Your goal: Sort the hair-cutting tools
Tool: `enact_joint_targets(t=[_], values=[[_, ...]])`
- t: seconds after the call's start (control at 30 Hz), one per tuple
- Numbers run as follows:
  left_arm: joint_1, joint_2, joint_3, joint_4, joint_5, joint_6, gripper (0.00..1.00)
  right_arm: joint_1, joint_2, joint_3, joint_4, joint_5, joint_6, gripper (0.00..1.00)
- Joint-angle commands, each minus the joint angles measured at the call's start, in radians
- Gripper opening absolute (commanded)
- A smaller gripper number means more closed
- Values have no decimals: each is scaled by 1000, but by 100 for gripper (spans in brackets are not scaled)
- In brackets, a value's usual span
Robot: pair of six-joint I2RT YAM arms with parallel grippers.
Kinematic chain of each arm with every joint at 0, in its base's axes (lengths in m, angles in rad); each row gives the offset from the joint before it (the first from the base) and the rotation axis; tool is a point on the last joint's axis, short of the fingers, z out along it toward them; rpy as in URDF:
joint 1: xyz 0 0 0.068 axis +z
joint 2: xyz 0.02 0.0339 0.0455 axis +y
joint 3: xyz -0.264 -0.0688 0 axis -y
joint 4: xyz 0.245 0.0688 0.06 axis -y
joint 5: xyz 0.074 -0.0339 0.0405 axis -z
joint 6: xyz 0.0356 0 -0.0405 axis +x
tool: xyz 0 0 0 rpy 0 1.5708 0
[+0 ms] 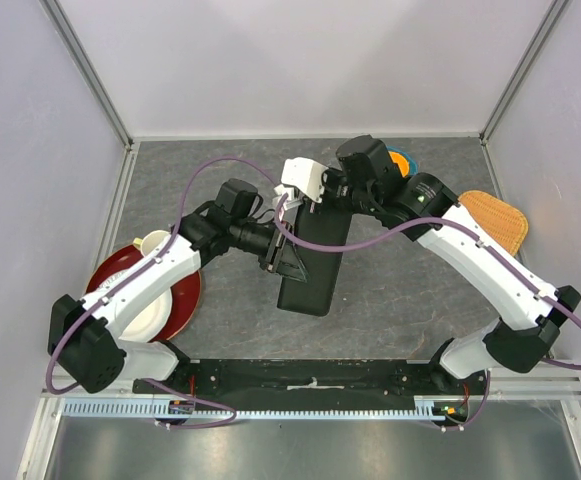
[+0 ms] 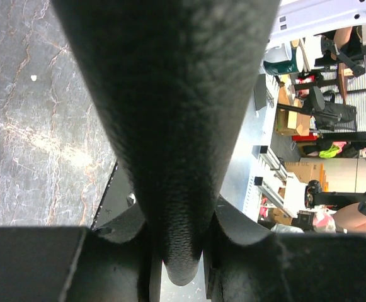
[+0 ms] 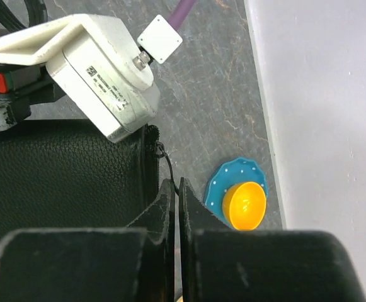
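Observation:
A black folding case (image 1: 310, 270) is held up above the middle of the table. My left gripper (image 1: 282, 250) is at its left side. In the left wrist view the jaws (image 2: 179, 251) are clamped on a thick black textured edge of the case (image 2: 170, 94). My right gripper (image 1: 332, 195) is at the case's far left corner. In the right wrist view its jaws (image 3: 177, 189) are shut on the thin cord of the zipper pull (image 3: 160, 153) beside the case (image 3: 57, 176). The hair-cutting tools are out of view.
A red plate (image 1: 185, 300) with a white bowl and a cup (image 1: 153, 243) sits at the left. A blue dish with a yellow bowl (image 1: 402, 160) (image 3: 242, 201) stands by the back wall. An orange woven pad (image 1: 498, 222) lies at the right. Walls enclose three sides.

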Motion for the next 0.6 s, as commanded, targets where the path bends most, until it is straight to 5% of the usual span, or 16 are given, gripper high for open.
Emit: enact_joint_targets(t=[0.0,0.17,0.23,0.27,0.57], values=[[-46,35,44,-109,66,61,2,11,-7,82,269,-95,2,0],[-48,33,64,-123,29,75,2,13,-2,62,295,-34,45,0],[-47,19,73,-122,-17,73,2,11,-17,21,322,85,85,16],[-43,13,84,-123,-35,73,2,11,-26,1,336,133,103,38],[87,-13,112,-155,-167,35,2,-2,-141,-259,420,822,455,84]])
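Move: The right hand's shut fingers hold the zipper pull at the case's far end, with the black case's middle about 9 cm back, 1 cm left and 5 cm lower. The blue plate with the yellow bowl is some 15 cm right, 7 cm ahead and 32 cm below. From the left hand, gripping the case, the pull lies roughly 14 cm ahead, 4 cm right and 10 cm up. Right fingers open off the zipper pull and swing about 6 cm forward-right; left hand still grips the case. ##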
